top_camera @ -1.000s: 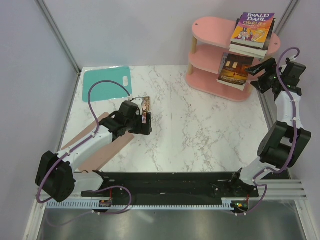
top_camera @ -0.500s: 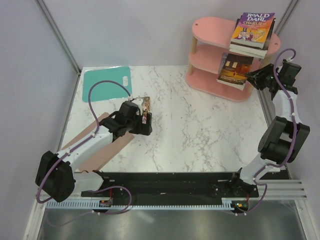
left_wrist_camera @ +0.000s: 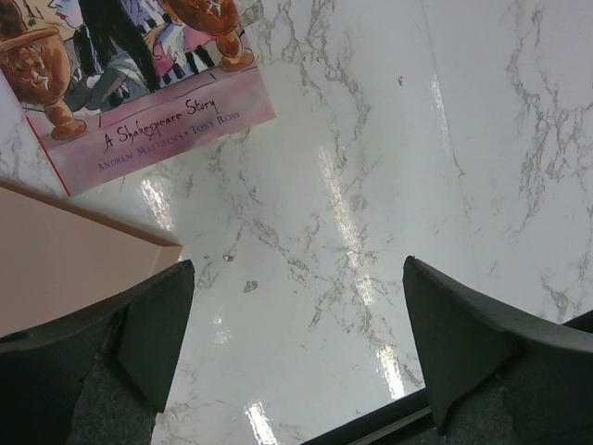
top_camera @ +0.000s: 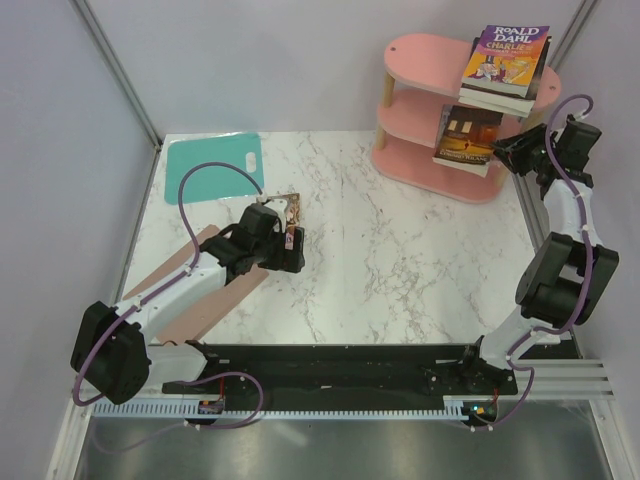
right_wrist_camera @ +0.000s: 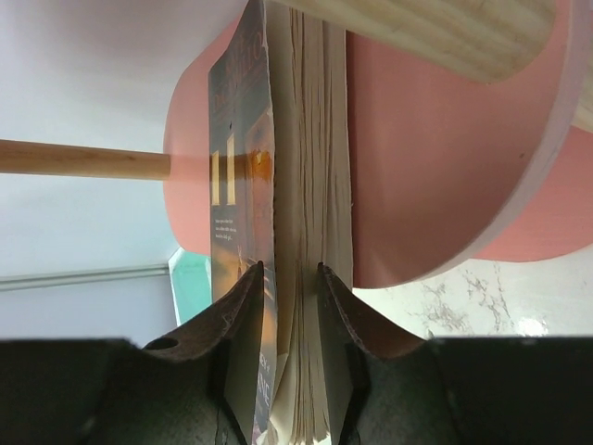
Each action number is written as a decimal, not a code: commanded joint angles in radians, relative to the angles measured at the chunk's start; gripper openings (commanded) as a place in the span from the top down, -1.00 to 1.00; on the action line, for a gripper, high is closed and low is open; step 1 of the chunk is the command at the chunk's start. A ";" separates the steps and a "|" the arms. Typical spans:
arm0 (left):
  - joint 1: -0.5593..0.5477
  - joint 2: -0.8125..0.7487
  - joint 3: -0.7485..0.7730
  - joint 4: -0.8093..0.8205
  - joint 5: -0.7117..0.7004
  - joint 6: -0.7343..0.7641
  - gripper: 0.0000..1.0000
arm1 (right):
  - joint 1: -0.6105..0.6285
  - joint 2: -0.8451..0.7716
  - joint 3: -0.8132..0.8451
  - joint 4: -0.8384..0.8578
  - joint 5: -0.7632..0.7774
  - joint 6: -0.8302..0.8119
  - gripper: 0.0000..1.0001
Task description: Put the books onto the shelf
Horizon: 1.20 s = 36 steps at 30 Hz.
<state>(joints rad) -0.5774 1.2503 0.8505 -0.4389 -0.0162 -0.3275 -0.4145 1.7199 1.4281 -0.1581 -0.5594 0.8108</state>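
The pink shelf [top_camera: 420,52] stands at the table's back right. An orange-purple Roald Dahl book [top_camera: 506,58] lies on its top board. A dark book [top_camera: 465,135] rests on the middle board, sticking out towards the front. My right gripper [top_camera: 503,150] is shut on that book's outer edge; in the right wrist view its fingers [right_wrist_camera: 243,311] pinch the dark book [right_wrist_camera: 306,139] between them. My left gripper [top_camera: 292,240] hangs open over the marble, just short of a pink Shakespeare book [left_wrist_camera: 139,83] that lies flat, with nothing between its fingers [left_wrist_camera: 153,329].
A teal mat [top_camera: 212,165] lies at the back left. A brown cardboard sheet [top_camera: 200,295] lies under the left arm, its corner [left_wrist_camera: 65,255] beside the left finger. Wooden shelf posts [right_wrist_camera: 83,159] flank the held book. Grey walls enclose the table.
The right gripper went from open beside the shelf to shut on the dark book's edge, and the book shifted slightly further onto the middle board. The left arm has not moved.
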 commanded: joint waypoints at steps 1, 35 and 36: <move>-0.006 0.011 -0.001 0.028 0.013 0.041 -1.00 | 0.022 0.015 0.046 0.077 -0.005 0.025 0.28; -0.018 0.006 0.002 0.022 0.002 0.041 -1.00 | 0.049 -0.075 -0.024 0.091 0.030 -0.018 -0.17; -0.016 0.008 0.005 0.022 0.004 0.042 -1.00 | 0.052 -0.071 -0.023 0.089 0.021 -0.018 -0.17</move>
<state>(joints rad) -0.5911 1.2671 0.8467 -0.4389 -0.0162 -0.3275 -0.3717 1.7279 1.4193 -0.0799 -0.5423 0.8253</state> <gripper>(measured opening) 0.997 0.579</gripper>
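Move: The loosely stacked pair of books on the middle shelf, orange-brown one on top, is centred about 8 cm to the right hand's left and 3 cm ahead, nearly level, its right edge already between the fingers. The shelf's right post stands roughly 3 cm ahead and 3 cm right; the top-shelf stack is some 8 cm ahead, 3 cm left and 15 cm higher. From the left hand the pair lies about 24 cm ahead, 38 cm right and 13 cm above. With its fingers still closed round the right edge of the middle-shelf pair, the right hand pushes the books forward about 2.5 cm and a little left, deeper onto the shelf. The fingers start spreading during that push and go on until they are clearly wider than the stack, and the hand then eases back a little over 1 cm, drifting slightly further left, the wrist tipping up only a few degrees. ##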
